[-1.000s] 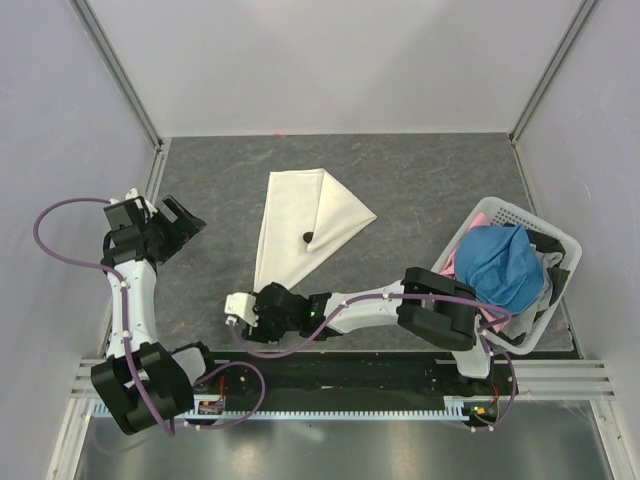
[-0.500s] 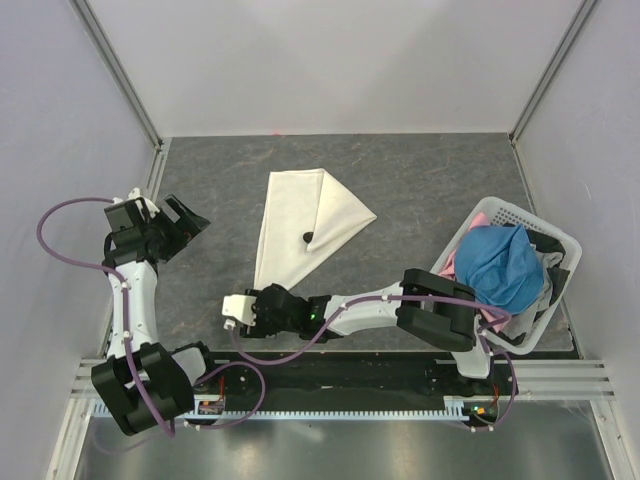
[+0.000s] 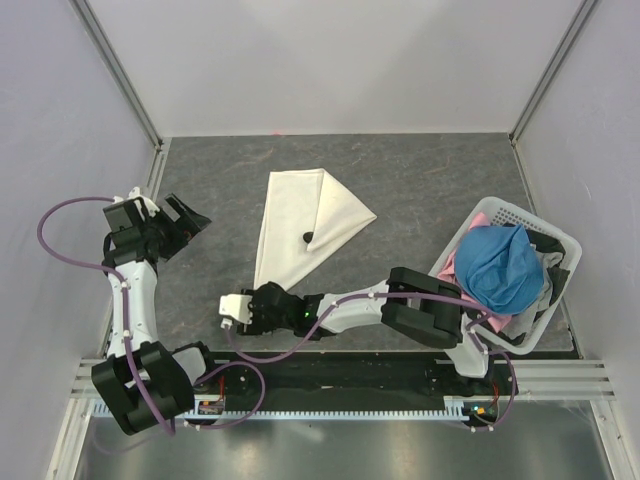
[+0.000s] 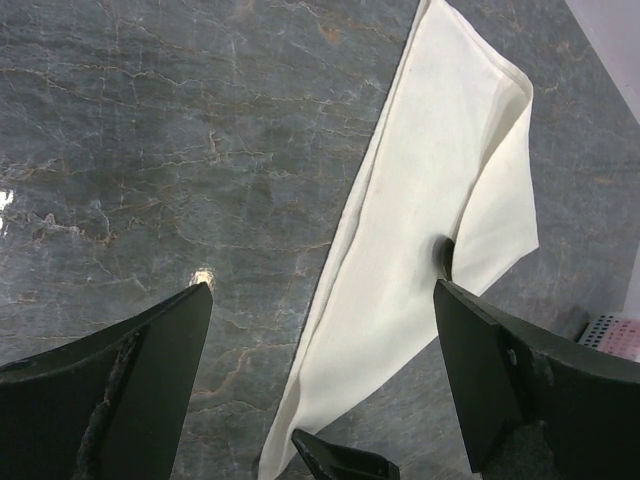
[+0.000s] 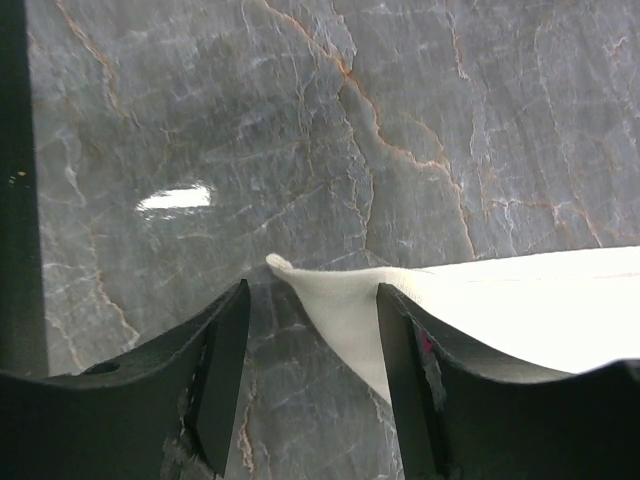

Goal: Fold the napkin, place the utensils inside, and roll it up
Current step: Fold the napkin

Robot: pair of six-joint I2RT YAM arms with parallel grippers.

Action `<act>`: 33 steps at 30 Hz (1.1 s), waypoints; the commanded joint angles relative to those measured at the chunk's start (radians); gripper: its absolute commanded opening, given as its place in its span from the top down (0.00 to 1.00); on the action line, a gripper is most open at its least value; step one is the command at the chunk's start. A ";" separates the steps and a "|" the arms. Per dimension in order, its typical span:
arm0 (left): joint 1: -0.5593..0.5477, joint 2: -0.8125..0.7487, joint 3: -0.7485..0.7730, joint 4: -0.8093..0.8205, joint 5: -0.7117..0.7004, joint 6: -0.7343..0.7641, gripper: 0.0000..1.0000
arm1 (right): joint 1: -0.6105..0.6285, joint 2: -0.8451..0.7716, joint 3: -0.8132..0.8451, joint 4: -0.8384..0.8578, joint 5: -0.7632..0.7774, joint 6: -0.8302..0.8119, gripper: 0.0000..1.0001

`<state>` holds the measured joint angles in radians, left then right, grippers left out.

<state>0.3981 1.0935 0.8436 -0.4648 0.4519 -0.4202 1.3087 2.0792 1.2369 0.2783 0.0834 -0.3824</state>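
The cream-white napkin (image 3: 305,222) lies folded into a long triangle on the dark table. The utensil's small black head (image 3: 307,237) peeks out from under the folded flap; its handle is hidden. In the left wrist view the same head (image 4: 443,258) shows at the fold of the napkin (image 4: 440,170). My right gripper (image 3: 262,296) sits low at the napkin's near corner, open, with the corner tip (image 5: 283,266) lying between its fingers (image 5: 225,360). My left gripper (image 3: 186,220) hovers wide open to the left of the napkin, holding nothing.
A white basket (image 3: 560,240) at the right edge holds a blue cloth (image 3: 505,265) and a pink cloth (image 3: 478,218). The right arm lies along the table's near edge. White walls close in the table on three sides.
My right gripper has slid a little to the left along the near edge at the napkin's corner, and its jaws have narrowed slightly. The left arm and the napkin have barely moved.
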 commanded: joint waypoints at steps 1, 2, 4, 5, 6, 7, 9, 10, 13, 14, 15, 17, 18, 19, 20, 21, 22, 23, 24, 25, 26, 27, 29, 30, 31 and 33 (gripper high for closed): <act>0.008 0.003 -0.005 0.037 0.030 0.004 0.00 | -0.019 0.028 0.032 0.042 -0.040 0.002 0.39; 0.008 0.006 -0.005 0.037 0.031 0.003 0.00 | -0.019 0.031 0.032 0.044 -0.043 0.005 0.39; 0.008 0.006 -0.005 0.041 0.036 0.001 0.00 | -0.022 0.041 0.035 0.042 -0.045 0.004 0.40; 0.010 0.008 -0.006 0.040 0.039 0.001 0.00 | -0.022 0.042 0.036 0.039 -0.050 0.005 0.41; 0.010 0.006 -0.006 0.041 0.042 0.001 0.00 | -0.023 0.048 0.036 0.038 -0.053 0.007 0.42; 0.010 0.009 -0.006 0.043 0.044 0.000 0.00 | -0.025 0.050 0.036 0.036 -0.054 0.007 0.46; 0.012 0.009 -0.008 0.046 0.048 -0.002 0.00 | -0.025 0.055 0.035 0.029 -0.057 0.010 0.50; 0.012 0.011 -0.008 0.046 0.050 -0.002 0.00 | -0.023 0.055 0.035 0.029 -0.059 0.011 0.55; 0.015 0.012 -0.011 0.051 0.056 -0.005 0.00 | -0.026 0.055 0.027 0.029 -0.054 0.016 0.63; 0.015 0.014 -0.011 0.049 0.057 -0.005 0.00 | -0.025 0.055 0.026 0.030 -0.054 0.016 0.64; 0.016 0.014 -0.011 0.052 0.063 -0.006 0.00 | -0.026 0.055 0.022 0.030 -0.053 0.017 0.65; 0.016 0.019 -0.012 0.052 0.067 -0.006 0.00 | -0.025 0.058 0.022 0.029 -0.050 0.019 0.69; 0.018 0.020 -0.012 0.054 0.071 -0.008 0.00 | -0.025 0.059 0.019 0.029 -0.050 0.020 0.70; 0.018 0.022 -0.012 0.055 0.073 -0.008 0.00 | -0.026 0.059 0.018 0.032 -0.050 0.022 0.71; 0.018 0.022 -0.012 0.055 0.074 -0.009 0.00 | -0.026 0.059 0.018 0.035 -0.051 0.026 0.73; 0.019 0.025 -0.014 0.055 0.077 -0.009 0.00 | -0.026 0.058 0.015 0.039 -0.050 0.030 0.75; 0.019 0.025 -0.014 0.057 0.077 -0.009 0.00 | -0.026 0.059 0.012 0.050 -0.050 0.033 0.79; 0.019 0.025 -0.014 0.057 0.077 -0.009 0.00 | -0.026 0.059 0.009 0.058 -0.051 0.043 0.81; 0.021 0.025 -0.014 0.055 0.079 -0.011 0.00 | -0.026 0.058 0.009 0.062 -0.053 0.049 0.82; 0.022 0.026 -0.015 0.058 0.079 -0.011 0.00 | -0.031 0.058 0.007 0.077 -0.056 0.060 0.84; 0.022 0.026 -0.015 0.058 0.079 -0.012 0.00 | -0.034 0.058 0.004 0.087 -0.068 0.082 0.85; 0.021 0.028 -0.015 0.058 0.082 -0.012 0.00 | -0.037 0.053 0.001 0.096 -0.079 0.100 0.88; 0.022 0.028 -0.017 0.060 0.082 -0.012 0.00 | -0.055 0.042 -0.011 0.133 -0.082 0.137 0.95; 0.025 0.031 -0.018 0.061 0.082 -0.014 0.00 | -0.063 0.029 -0.016 0.146 -0.130 0.183 0.97; 0.025 0.031 -0.020 0.061 0.085 -0.015 0.00 | -0.083 0.022 -0.022 0.175 -0.142 0.207 1.00; 0.030 0.034 -0.021 0.064 0.091 -0.017 0.00 | -0.104 -0.001 -0.033 0.200 -0.190 0.279 1.00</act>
<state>0.4156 1.1198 0.8272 -0.4389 0.5102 -0.4213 1.2514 2.1227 1.2289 0.3782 -0.0025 -0.2554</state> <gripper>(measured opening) 0.996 0.050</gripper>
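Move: The napkin's near corner lies right at the right hand's open fingers, about 1 cm ahead, 1 cm to its left and 1 cm below. The ladle's bowl is some 15 cm ahead and 12 cm to the right of that hand, and the folded-over flap about 22 cm ahead and 20 cm right, both roughly 2 cm lower. From the left hand the corner is around 13 cm back, 13 cm right and 15 cm below. The right hand eases forward about 1.5 cm and down 1 cm, closing its fingers to pinch the napkin's near corner. ##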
